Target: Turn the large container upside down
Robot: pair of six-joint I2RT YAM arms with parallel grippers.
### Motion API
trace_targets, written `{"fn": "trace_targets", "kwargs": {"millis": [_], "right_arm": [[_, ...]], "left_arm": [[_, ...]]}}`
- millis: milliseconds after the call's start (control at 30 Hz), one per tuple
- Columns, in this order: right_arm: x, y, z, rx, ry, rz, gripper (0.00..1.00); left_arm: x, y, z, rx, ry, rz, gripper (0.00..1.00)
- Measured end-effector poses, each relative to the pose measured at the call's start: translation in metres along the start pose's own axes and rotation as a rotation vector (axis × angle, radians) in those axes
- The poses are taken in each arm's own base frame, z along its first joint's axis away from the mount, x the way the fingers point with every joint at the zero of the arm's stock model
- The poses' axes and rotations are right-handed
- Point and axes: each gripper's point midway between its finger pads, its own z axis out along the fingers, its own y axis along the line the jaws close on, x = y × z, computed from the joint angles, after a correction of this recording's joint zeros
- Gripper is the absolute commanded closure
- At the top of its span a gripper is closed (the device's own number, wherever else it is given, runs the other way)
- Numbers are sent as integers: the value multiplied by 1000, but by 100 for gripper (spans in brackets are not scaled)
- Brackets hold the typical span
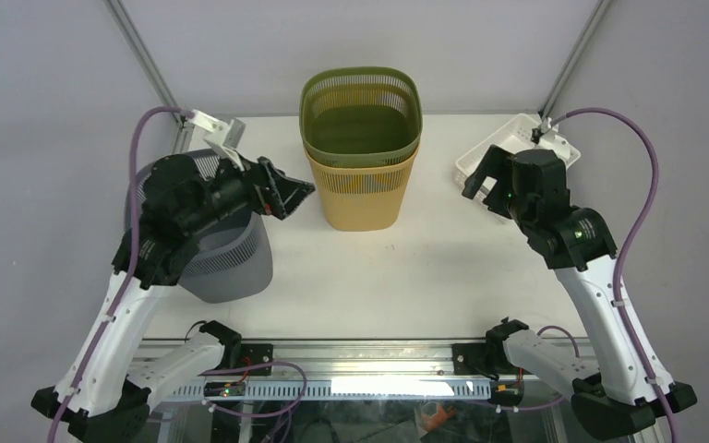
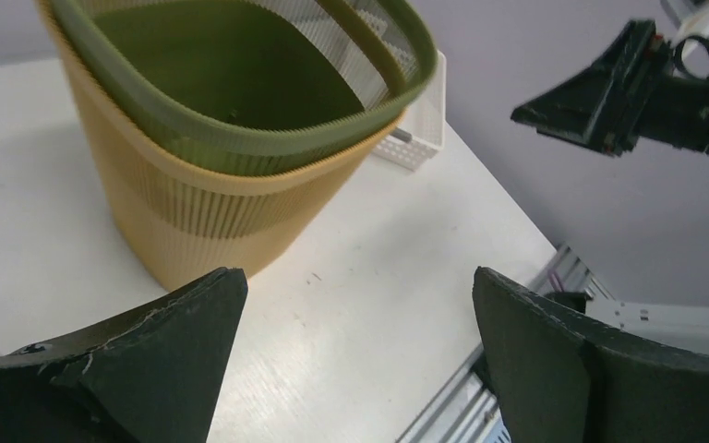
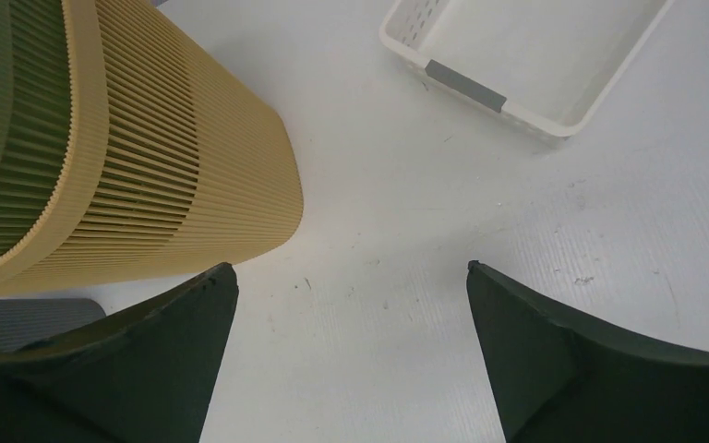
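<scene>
A green ribbed basket (image 1: 361, 109) sits nested inside a taller yellow basket (image 1: 360, 196), both upright with the mouth up, at the back middle of the white table (image 1: 397, 286). A grey basket (image 1: 235, 263) stands at the left, its top hidden under my left arm. My left gripper (image 1: 288, 196) is open and empty in the air just left of the yellow basket; in the left wrist view (image 2: 355, 277) the stacked baskets (image 2: 212, 203) lie ahead to the left. My right gripper (image 1: 480, 183) is open and empty to the right of the baskets, over bare table (image 3: 351, 268).
A small white perforated tray (image 1: 517, 152) lies at the back right, behind my right gripper; it also shows in the right wrist view (image 3: 517, 55). A metal frame post rises at each back corner. The aluminium rail (image 1: 332, 355) runs along the near edge.
</scene>
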Motion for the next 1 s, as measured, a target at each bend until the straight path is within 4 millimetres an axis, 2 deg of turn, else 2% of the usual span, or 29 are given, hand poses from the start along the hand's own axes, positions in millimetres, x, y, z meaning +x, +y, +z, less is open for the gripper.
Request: {"fn": "trace_targets", "kwargs": {"millis": [167,333,467,567,667,867,1000], "right_arm": [[-1,-4,0,6,-19,-16,1],[8,-6,4,3,-10,-25,0],[12,-8,6,7,0,-29,1],[12,-8,6,6,-1,-28,0],[12,-7,5,3,0,-27,1],[16,-4,2,-30,14,-23,0],[25,-3,2,-50,38,-19,0]], "left_arm": [[37,-18,20,62,97,-20,1],[52,-35,33,80,121,-4,1],[74,-50,35,93,153,11,1],[89,-46,36,61,175,14,1],[97,-34,36,3,188,17,1],[89,-16,29,-93,129,14,1],[94,-8,25,-127,121,1,1]]}}
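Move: The tan container, with the green container nested in it, is about 17 cm ahead of the left hand and 11 cm to its right, its middle some 19 cm below. The grey container is about 16 cm to that hand's left, 2 cm farther back and 20 cm down. From the right hand the tan container is roughly 14 cm ahead, 21 cm left and 14 cm down; the white basket is about 22 cm ahead, 16 cm right, 24 cm below. Touching nothing, the wide-open left hand sinks about 8 cm to below the rims of the nested containers, on the tan container's near side. On the way it swings some 7 cm right, drawing slightly back, then returns about half of that leftward, the wrist rolling a little. The right hand, also open, eases down about 2 cm and stays off to the tan container's right. ##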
